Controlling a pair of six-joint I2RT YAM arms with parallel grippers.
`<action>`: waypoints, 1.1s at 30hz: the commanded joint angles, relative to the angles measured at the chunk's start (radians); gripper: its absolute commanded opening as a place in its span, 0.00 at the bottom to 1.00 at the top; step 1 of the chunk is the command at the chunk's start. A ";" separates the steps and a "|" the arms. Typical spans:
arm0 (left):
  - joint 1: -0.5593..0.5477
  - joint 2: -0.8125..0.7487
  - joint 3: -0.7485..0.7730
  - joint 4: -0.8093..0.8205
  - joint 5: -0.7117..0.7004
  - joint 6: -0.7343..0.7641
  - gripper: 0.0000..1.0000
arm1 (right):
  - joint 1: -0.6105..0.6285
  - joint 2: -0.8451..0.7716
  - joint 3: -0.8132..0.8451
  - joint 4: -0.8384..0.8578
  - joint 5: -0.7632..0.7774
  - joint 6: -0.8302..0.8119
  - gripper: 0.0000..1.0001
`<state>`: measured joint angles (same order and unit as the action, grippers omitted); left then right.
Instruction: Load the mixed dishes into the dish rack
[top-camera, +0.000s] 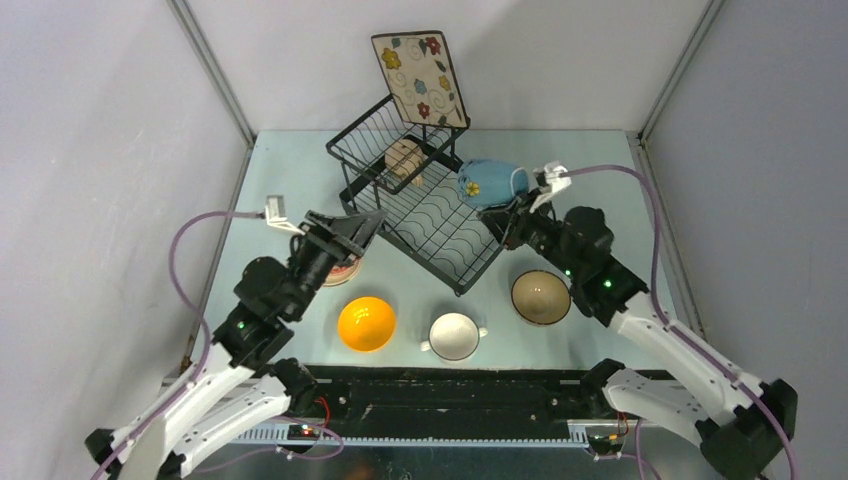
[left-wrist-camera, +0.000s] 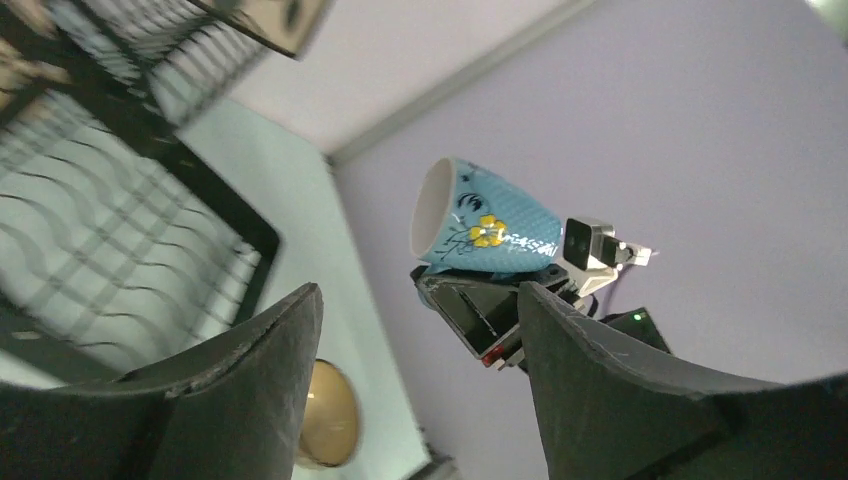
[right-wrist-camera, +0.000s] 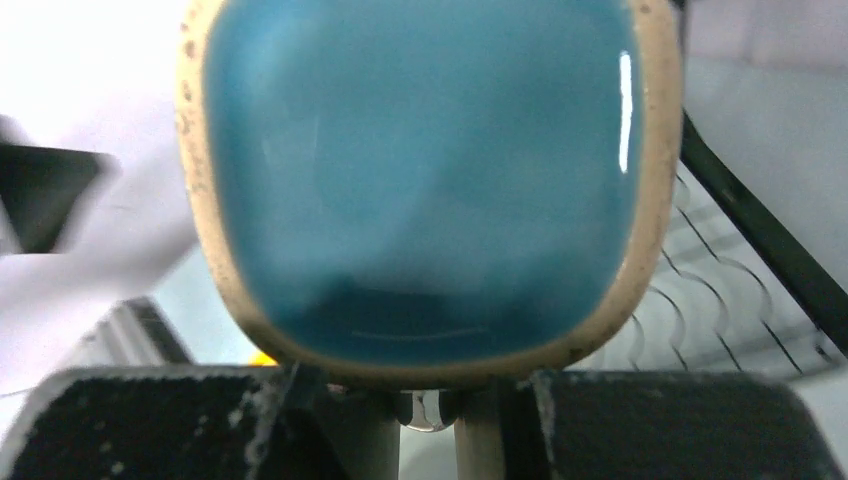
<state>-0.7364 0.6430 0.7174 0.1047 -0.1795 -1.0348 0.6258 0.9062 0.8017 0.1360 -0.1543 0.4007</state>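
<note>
The blue mug (top-camera: 490, 182) hangs sideways over the right edge of the black dish rack (top-camera: 432, 232), with my right gripper (top-camera: 517, 200) shut on its handle. In the right wrist view the mug's blue base (right-wrist-camera: 430, 180) fills the frame above that gripper (right-wrist-camera: 430, 410). My left gripper (top-camera: 365, 228) stands open and empty by the rack's left side, above the red-patterned bowl (top-camera: 345, 272). Its wrist view looks between the open gripper (left-wrist-camera: 420, 292) at the held mug (left-wrist-camera: 490, 225). The square floral plate (top-camera: 420, 78) sits in the raised basket, and the beige mug (top-camera: 403, 158) on the lower rack beneath it.
An orange-yellow bowl (top-camera: 366, 323), a white two-handled bowl (top-camera: 454, 335) and a tan bowl (top-camera: 541, 297) stand in a row on the table in front of the rack. Grey walls close in on the table's left, right and back.
</note>
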 joint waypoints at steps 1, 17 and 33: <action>0.007 -0.090 0.006 -0.285 -0.226 0.200 0.75 | -0.004 0.097 0.078 -0.146 0.211 -0.100 0.00; 0.009 -0.140 -0.030 -0.437 -0.370 0.354 0.75 | 0.047 0.699 0.434 -0.403 0.456 -0.163 0.00; 0.009 -0.162 -0.089 -0.482 -0.412 0.407 0.75 | 0.133 1.096 0.773 -0.525 0.411 -0.126 0.00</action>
<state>-0.7326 0.4938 0.6334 -0.3820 -0.5644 -0.6525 0.7307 1.9747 1.5032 -0.4221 0.2581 0.2550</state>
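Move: The blue mug is already in the right hand, held by its handle. The open spot for it on the rack's lower tier lies about 14 cm ahead, 8 left and 25 below. The tan mug stands some 26 ahead and 15 left, the beige bowl 5 back and 12 right, both near the table. From the empty left hand the spot is about 18 ahead and 7 right, the orange-patterned bowl 9 ahead and 11 left, both far below. The blue mug, still pinched by its handle, is carried down into the rack's lower tier by the right hand: first a steep drop, then forward over the grid and finally leftward, some 24 cm down and 13 forward in all. Meanwhile the wrist tips the once level fingers about 50 degrees downward, turning the mug's mouth down. The open left hand backs off down and to its left. ##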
